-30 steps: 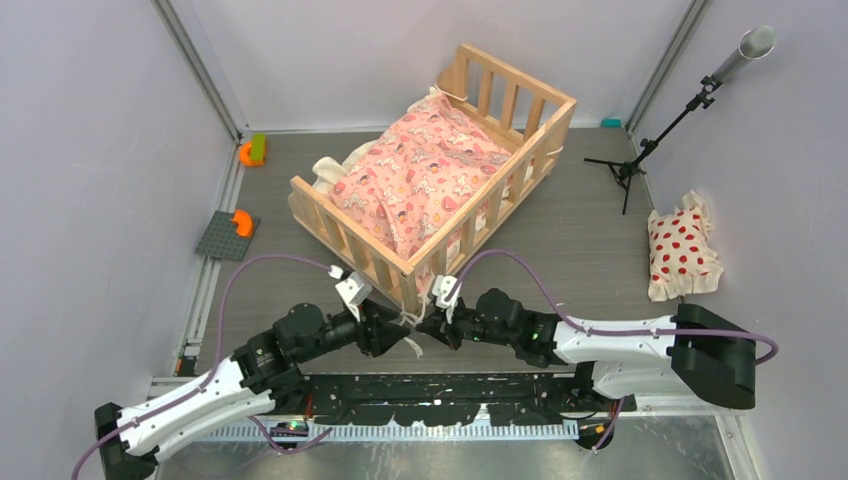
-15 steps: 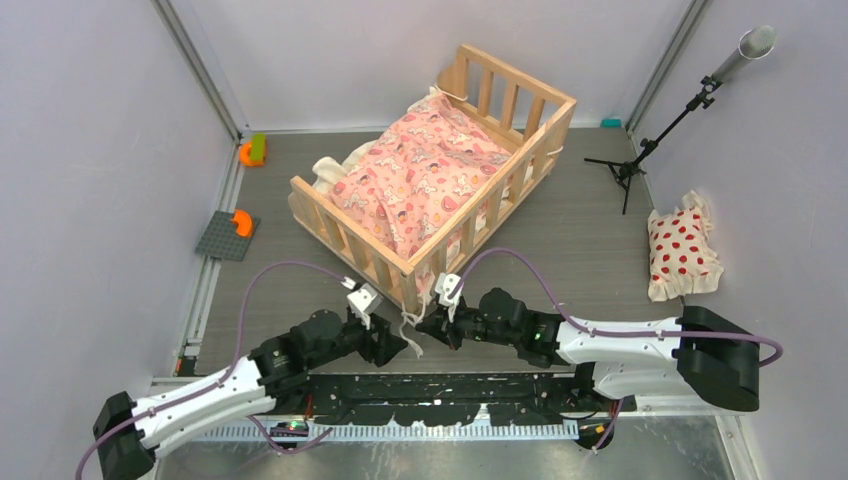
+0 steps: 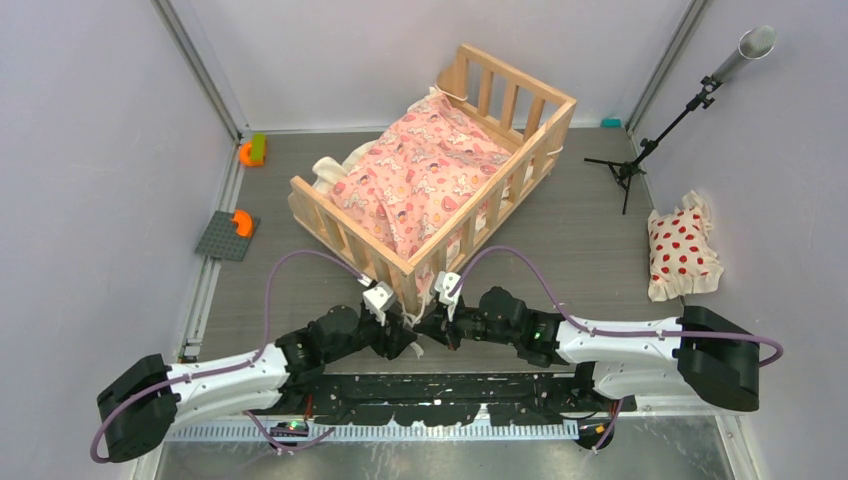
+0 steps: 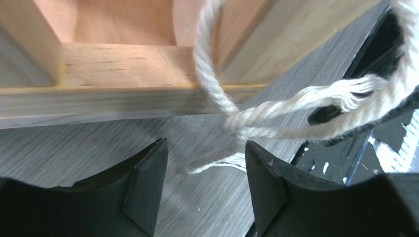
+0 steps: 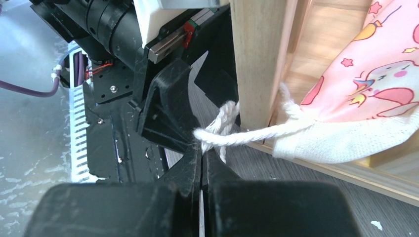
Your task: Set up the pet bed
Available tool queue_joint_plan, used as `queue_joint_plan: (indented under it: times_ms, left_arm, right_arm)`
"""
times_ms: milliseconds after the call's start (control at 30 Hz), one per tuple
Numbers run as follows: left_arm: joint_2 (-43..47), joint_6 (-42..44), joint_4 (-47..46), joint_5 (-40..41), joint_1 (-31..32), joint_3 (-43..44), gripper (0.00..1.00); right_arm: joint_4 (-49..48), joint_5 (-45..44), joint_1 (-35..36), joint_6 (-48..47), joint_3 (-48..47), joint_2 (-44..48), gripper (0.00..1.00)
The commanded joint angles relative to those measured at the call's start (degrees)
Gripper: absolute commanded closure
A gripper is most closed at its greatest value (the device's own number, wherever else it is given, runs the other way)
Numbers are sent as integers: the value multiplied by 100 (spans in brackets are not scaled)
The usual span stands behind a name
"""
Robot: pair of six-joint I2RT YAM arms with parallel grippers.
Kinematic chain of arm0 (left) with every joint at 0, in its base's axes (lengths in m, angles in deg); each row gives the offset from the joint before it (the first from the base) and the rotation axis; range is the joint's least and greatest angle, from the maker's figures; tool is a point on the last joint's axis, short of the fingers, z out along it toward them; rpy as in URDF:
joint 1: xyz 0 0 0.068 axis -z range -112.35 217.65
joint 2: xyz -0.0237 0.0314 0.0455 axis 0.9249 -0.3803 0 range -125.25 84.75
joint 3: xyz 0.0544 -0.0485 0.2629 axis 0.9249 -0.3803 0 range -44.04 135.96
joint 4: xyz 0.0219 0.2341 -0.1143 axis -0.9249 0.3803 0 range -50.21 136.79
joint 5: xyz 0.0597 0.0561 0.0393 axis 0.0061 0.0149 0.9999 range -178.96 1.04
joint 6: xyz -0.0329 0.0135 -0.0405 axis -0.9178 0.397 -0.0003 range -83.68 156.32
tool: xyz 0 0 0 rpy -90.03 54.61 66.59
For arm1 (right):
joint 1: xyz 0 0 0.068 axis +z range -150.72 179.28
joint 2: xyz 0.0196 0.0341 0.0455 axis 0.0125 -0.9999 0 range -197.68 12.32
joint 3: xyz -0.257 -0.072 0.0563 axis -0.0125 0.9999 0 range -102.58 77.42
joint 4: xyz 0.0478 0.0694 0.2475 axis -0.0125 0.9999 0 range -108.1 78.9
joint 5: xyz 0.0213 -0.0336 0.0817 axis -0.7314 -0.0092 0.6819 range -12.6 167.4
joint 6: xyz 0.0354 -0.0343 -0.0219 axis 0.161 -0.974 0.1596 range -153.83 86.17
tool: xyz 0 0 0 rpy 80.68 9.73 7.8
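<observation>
The pet bed (image 3: 350, 228), a light wood crib with slatted rails, stands mid-table with a pink cartoon-print cushion (image 3: 420, 175) inside. Both grippers meet at its near corner post (image 5: 257, 59). My right gripper (image 5: 202, 148) is shut on a cream tie (image 5: 247, 134) that runs from the cushion's corner (image 5: 375, 89) round the post. My left gripper (image 4: 205, 158) is open just below the bed's bottom rail (image 4: 123, 74). The twisted cream tie (image 4: 276, 116) hangs right in front of its fingertips (image 4: 148, 187), with only its frayed end between them. In the top view the left gripper (image 3: 405, 335) sits beside the right gripper (image 3: 428, 325).
A white pillow with red dots (image 3: 682, 250) lies at the right wall. A black microphone stand (image 3: 640, 150) rises at the back right. A grey baseplate with an orange piece (image 3: 228, 235) and an orange-green toy (image 3: 252, 150) lie at the left. Walls close three sides.
My left arm has come down, bringing its open gripper under the bed's near corner beside the right gripper. The right arm has held still on the tie.
</observation>
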Motion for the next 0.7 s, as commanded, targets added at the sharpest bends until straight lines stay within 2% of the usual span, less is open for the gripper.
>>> queue_joint_plan:
  times_ms: [0,100,200,233,367,500,667]
  left_arm:
    - [110,204,-868,436,-8,-186,45]
    - [232,208,-895,452,-11,-228,60]
    - [380,150,-770,392,-3,-232,93]
    - [446,131,-716,330,-7,-235,100]
    - [938,-101,-413,265,-3,-267,100]
    - [1553,-279,621,361,-8,-31,100]
    - [2276,-389,1495,588,-4,223,100]
  right_arm:
    - [-295,110,-20,95,-256,-11,99]
    - [-305,104,-22,118,-255,6,99]
    - [-294,61,-19,121,-243,23,99]
    - [-290,15,-22,131,-234,30,99]
    - [-321,-335,-19,367,-56,79,99]
    - [-457,-763,-13,773,360,213,99]
    - [5,-1744,-9,1374,607,340,99]
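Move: Between the left hand's open fingers lies the loose cord end, roughly 1 cm ahead and 1 cm right of their midpoint, at about its height. The cord's half-made knot is some 2 cm ahead, 1 cm right and 1 cm higher; the bed's corner post stands about 4 cm ahead, 1 cm right, reaching above. From the right hand, already shut on the cord, the knot is level, 3 cm left and 4 cm below; the post is 4 cm ahead, 3 cm left, its middle 2 cm below. Easing forward about 1 cm, the left hand closes its open fingers on the loose cord end, then lifts it about 4 cm, drifting 1 cm left as its tips tilt up some 10 degrees. The right hand keeps its pinch and stays put at first, then draws its end right and down, a little over 2 cm each way and 1 cm forward, turning about 10 degrees clockwise. ##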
